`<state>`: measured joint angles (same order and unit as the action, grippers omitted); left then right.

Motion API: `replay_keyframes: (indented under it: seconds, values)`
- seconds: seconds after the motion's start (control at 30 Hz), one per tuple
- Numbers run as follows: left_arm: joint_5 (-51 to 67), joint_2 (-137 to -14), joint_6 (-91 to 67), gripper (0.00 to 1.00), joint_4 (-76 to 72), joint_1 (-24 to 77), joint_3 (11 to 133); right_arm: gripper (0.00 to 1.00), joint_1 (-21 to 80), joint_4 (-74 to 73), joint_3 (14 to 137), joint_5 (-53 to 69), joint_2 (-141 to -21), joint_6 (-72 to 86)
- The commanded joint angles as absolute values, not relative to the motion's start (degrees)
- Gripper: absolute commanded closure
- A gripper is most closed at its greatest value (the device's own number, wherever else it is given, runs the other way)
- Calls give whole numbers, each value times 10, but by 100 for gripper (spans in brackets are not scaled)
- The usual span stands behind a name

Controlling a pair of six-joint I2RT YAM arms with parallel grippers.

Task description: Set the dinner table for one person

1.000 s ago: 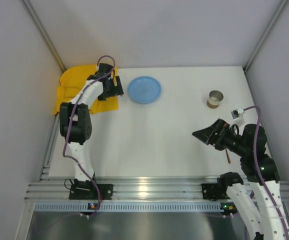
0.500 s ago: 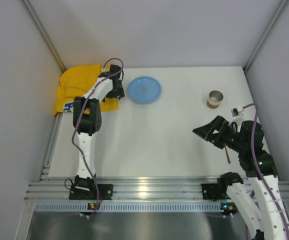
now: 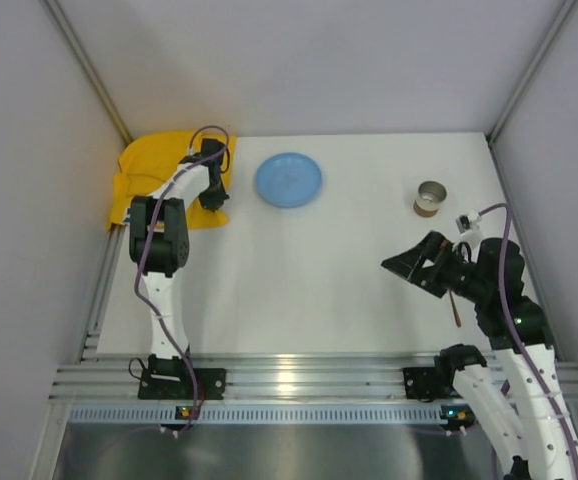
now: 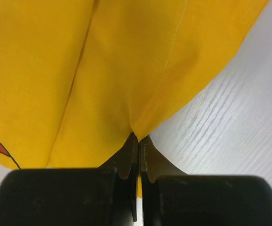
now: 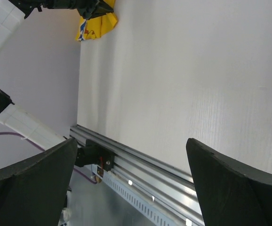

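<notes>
The dinner table (image 3: pixel 349 260) is a wide white top. At its far left corner lies a crumpled yellow cloth mat (image 3: pixel 154 170). My left gripper (image 3: pixel 213 200) sits at the mat's right edge and is shut on a fold of it. The left wrist view shows the closed fingertips (image 4: pixel 135 141) pinching the yellow cloth (image 4: pixel 103 70) just above the white surface. A blue plate (image 3: pixel 288 179) rests right of the mat. My right gripper (image 3: pixel 409 268) hovers open over the table's right side, holding nothing, its fingers (image 5: pixel 230 183) spread wide.
A small metal-rimmed cup (image 3: pixel 430 197) stands at the far right. A thin brown utensil (image 3: pixel 456 310) lies under the right arm. Grey walls enclose the table on three sides. An aluminium rail (image 3: pixel 299 375) runs along the near edge.
My left gripper came down onto the mat's right edge and went from open to shut on the cloth. The right arm barely shifted.
</notes>
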<state>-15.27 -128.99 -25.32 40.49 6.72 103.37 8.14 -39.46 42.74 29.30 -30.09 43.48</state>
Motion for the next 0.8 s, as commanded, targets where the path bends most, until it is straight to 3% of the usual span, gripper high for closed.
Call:
replay_keyframes:
  seconds: [0.0, 0.3, 0.4, 0.6, 0.77]
  values:
    - [-162, -1260, -241, 100, 468, 56, 958, 0, 84, -372, 436, 333, -315, 421]
    - [-150, -1042, -230, 100, 474, 81, 733, 0, 84, -429, 438, 347, -278, 390]
    - [-137, -985, -244, 100, 475, 145, 667, 0, 85, -448, 432, 344, -258, 385]
    - [-120, -961, -330, 100, 508, 308, 653, 0, 84, -476, 421, 338, -228, 381]
    - [-114, -1018, -383, 100, 531, 432, 705, 0, 84, -498, 431, 323, -226, 373]
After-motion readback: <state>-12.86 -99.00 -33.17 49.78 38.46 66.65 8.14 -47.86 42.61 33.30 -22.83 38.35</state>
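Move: Pinched between the left fingers is the near right part of the yellow cloth, whose middle lies about 8 cm farther out and 13 cm to the left. The bare table it is being taken to is some 25 cm back and 14 cm to the right, about level with the fingertips. The blue plate sits roughly 8 cm ahead and 22 cm right. From the right hand, that bare spot is about 7 cm ahead, 34 cm left and 22 cm below. Dragging the pinched cloth along the table, the left hand sweeps about 20 cm almost straight back, then bends to its right for some 15 cm while still easing back, ending nearer the base than the plate. The shut fingers keep their hold, tip closer to vertical, and the wrist turns about 25 degrees clockwise. The empty right hand stays open and draws back about 4 cm. ##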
